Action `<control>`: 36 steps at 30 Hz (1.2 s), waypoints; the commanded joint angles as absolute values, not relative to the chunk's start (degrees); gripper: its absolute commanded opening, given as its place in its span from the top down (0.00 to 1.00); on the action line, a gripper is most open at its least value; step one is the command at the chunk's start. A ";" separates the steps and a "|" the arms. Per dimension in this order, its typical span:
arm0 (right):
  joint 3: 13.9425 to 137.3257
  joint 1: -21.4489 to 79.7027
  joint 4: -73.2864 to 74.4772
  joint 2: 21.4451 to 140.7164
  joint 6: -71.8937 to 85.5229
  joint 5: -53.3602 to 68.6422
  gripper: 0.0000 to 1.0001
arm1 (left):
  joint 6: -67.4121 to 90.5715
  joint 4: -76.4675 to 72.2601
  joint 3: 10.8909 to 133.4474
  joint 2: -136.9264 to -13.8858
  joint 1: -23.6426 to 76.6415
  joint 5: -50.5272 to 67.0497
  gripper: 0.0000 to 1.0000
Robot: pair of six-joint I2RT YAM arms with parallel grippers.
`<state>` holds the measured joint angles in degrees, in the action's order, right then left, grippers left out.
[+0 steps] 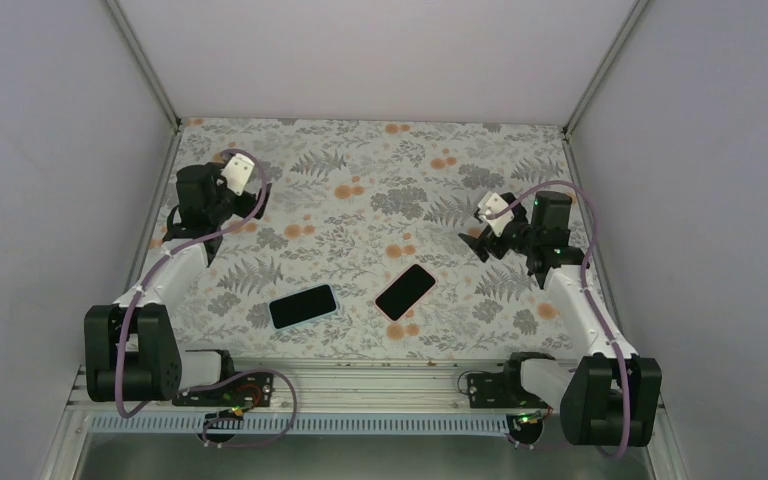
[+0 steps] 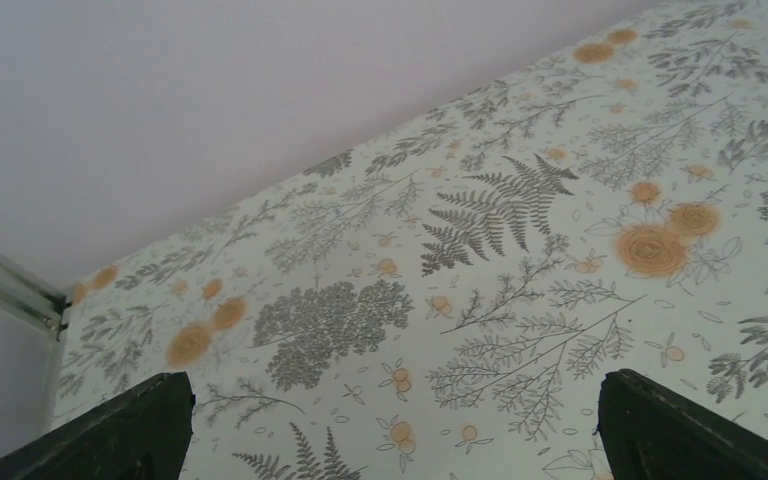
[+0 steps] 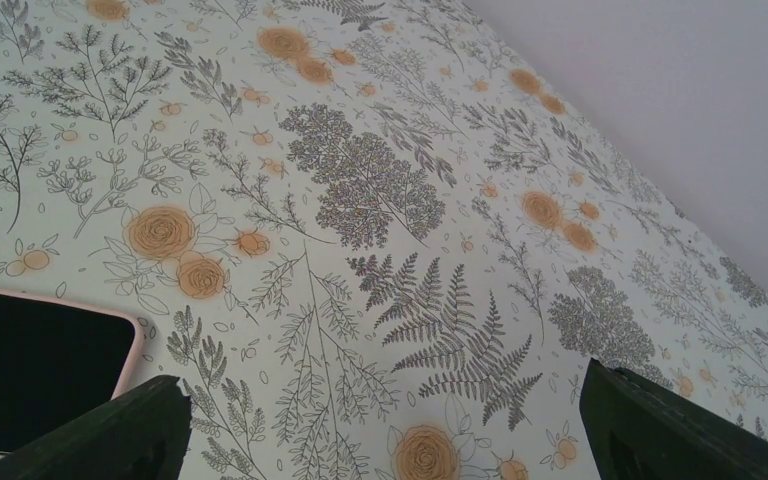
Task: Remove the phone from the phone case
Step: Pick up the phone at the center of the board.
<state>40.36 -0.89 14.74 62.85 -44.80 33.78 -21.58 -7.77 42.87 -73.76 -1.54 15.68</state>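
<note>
Two dark-screened phones lie flat near the front middle of the floral table. One is in a pale blue case [image 1: 303, 306]. The other is in a pink case [image 1: 405, 291], and its corner also shows at the lower left of the right wrist view [image 3: 40, 365]. My left gripper [image 1: 258, 197] hovers at the far left of the table, open and empty, well away from both phones; its wrist view [image 2: 395, 390] shows only tablecloth between the fingers. My right gripper [image 1: 477, 241] is open and empty, up and to the right of the pink-cased phone [image 3: 385, 385].
The floral tablecloth [image 1: 380, 180] covers the whole table. White walls with metal corner posts [image 1: 145, 60] close in the back and both sides. The arm bases and a metal rail [image 1: 360, 380] run along the near edge.
</note>
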 commanded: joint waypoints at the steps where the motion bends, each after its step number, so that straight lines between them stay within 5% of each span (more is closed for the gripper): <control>1: 40.26 -1.41 14.99 62.34 -45.48 34.58 0.00 | -20.63 -10.06 42.31 -72.00 -1.88 13.05 0.00; 13: 40.43 -1.36 16.57 62.96 -46.63 34.49 0.00 | -23.47 -8.72 42.52 -71.48 -1.93 15.53 0.00; 18: 41.18 7.59 27.87 64.73 -52.75 25.33 0.29 | -24.87 -8.72 42.37 -72.14 -1.93 15.82 0.00; 20: 41.21 9.42 31.52 65.09 -53.27 25.23 0.54 | -25.10 -8.43 43.05 -72.96 -1.93 15.15 0.00; 22: 41.10 11.18 34.41 65.65 -53.09 24.63 0.93 | -25.35 -7.42 44.16 -74.22 -1.91 14.68 0.00; 23: 40.88 12.10 35.65 65.96 -53.03 24.01 0.96 | -25.46 -7.03 44.63 -74.92 -1.90 14.44 0.00; 36: 38.60 23.13 37.71 78.96 -49.46 18.96 0.97 | -26.31 -5.64 46.36 -77.79 -1.92 13.73 0.00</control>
<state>39.27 20.80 37.80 76.58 -51.33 20.69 -25.12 -6.35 44.73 -77.73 -1.65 13.93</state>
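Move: The pink-cased phone lies on the table about 9 cm back from the right hand, some 15 cm to its left and around 17 cm below. Its neighbour, the blue-edged phone, lies about 26 cm farther left of it and 4 cm nearer the base. From the left hand the pink-cased phone is about 19 cm back, 36 cm to the right and 18 cm down. Down and back, and about 5 cm to the left, the right hand swings in towards the near end of its reach, sinking some 14 cm to come low beside the pink-cased phone's right-hand long edge. On the way its wide-open fingers shut completely on nothing and the wrist tips to point them steeply down, also turning counter-clockwise. ##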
